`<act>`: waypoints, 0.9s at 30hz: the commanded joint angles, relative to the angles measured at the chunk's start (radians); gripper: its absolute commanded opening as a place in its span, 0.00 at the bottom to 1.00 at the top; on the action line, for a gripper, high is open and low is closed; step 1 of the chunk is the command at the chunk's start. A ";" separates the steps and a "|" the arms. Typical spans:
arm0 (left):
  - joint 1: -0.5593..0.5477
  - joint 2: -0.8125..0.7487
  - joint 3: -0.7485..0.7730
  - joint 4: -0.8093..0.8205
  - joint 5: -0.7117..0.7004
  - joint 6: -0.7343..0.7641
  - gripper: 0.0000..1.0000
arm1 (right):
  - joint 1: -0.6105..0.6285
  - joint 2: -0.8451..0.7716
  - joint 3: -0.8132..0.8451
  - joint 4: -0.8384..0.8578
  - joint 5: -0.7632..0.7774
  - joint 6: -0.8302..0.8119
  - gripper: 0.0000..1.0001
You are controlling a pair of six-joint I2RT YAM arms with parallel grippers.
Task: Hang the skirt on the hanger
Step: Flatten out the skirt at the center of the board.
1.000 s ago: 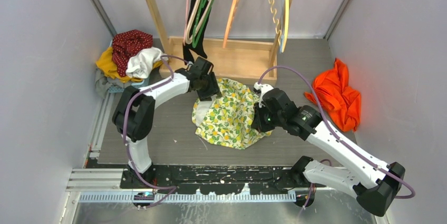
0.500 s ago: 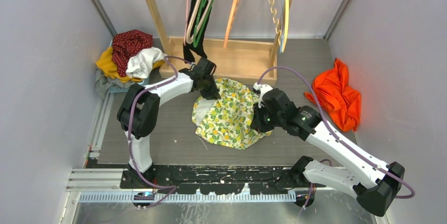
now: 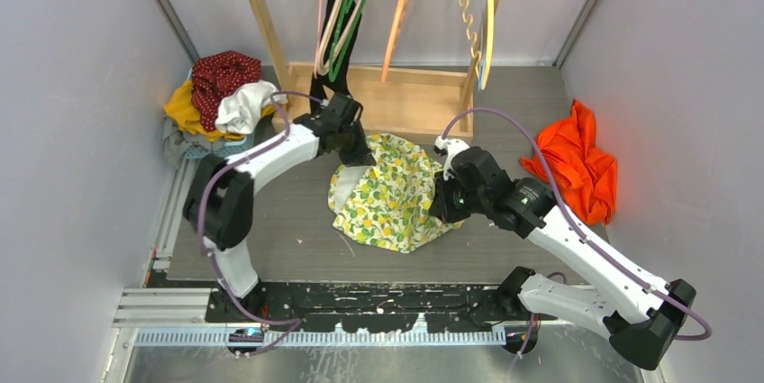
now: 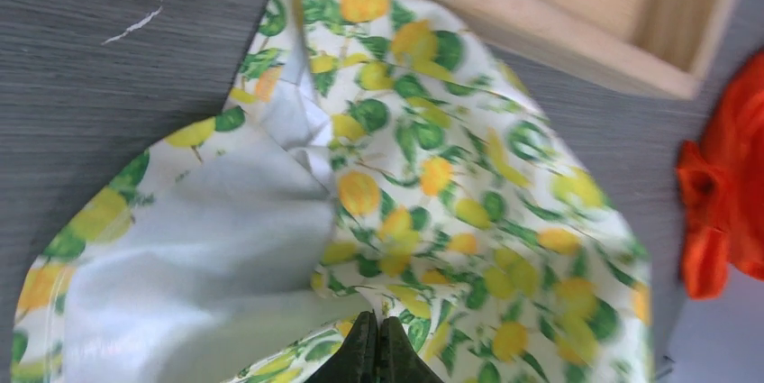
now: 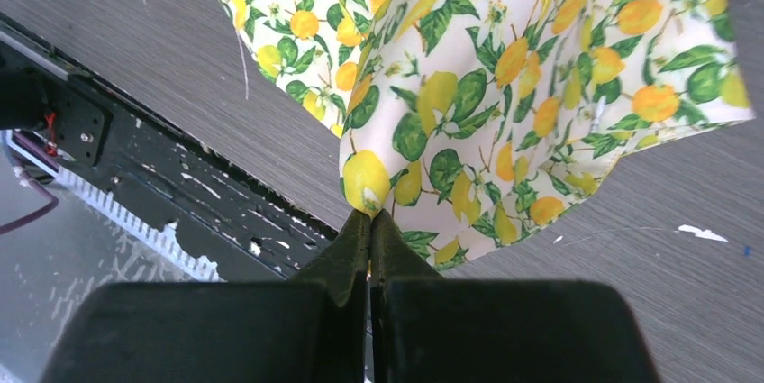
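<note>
The skirt (image 3: 389, 196), white with a lemon and leaf print, lies bunched on the grey table between my two arms. My left gripper (image 3: 353, 150) is shut on a fold at the skirt's far left edge; the left wrist view shows the cloth (image 4: 468, 176) pinched at the tips of my left gripper (image 4: 377, 322), pale lining to the left. My right gripper (image 3: 445, 201) is shut on the skirt's right edge, and the skirt (image 5: 504, 68) hangs from my right gripper (image 5: 369, 214) in the right wrist view. Several hangers (image 3: 347, 13) hang from the wooden rack at the back.
The rack's wooden base (image 3: 410, 99) lies just behind the skirt. A pile of red, white and yellow clothes (image 3: 221, 95) sits at the back left. An orange garment (image 3: 577, 167) lies at the right. The black rail (image 3: 360, 302) runs along the near edge.
My left gripper has closed onto the skirt's far left fold and risen slightly. The right gripper keeps its hold and has lifted the cloth a little.
</note>
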 commanded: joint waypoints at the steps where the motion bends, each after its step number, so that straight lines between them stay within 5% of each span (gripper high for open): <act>1: 0.008 -0.248 0.047 -0.053 0.017 0.056 0.00 | -0.004 -0.021 0.143 -0.026 0.046 -0.038 0.01; 13: 0.116 -0.488 0.358 -0.389 0.009 0.164 0.00 | -0.004 0.023 0.470 -0.186 0.174 -0.132 0.01; 27: 0.175 -0.493 0.561 -0.465 -0.003 0.177 0.00 | -0.016 0.125 0.634 -0.161 0.278 -0.177 0.01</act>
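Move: The skirt lies bunched under both hands, already pinched by each. Its middle is about 7 cm back and 4 cm right of the left hand, some 3 cm below. From the right hand it is about 10 cm left, 4 cm ahead and 9 cm lower. The rack's wooden tray is centred some 14 cm straight ahead of the left hand and 2 cm lower; the clothes basket stands about 33 cm to that hand's left and 14 cm ahead, roughly level in height. Both closed grippers keep their pinch on the skirt and haul it up off the board. The left goes fast, about 30 cm up, drifting 10 cm left and some 5 cm back, its fingers swinging up towards forward by about 30 degrees. The right rises about half as far, edging forward, with a smaller tilt the same way. ##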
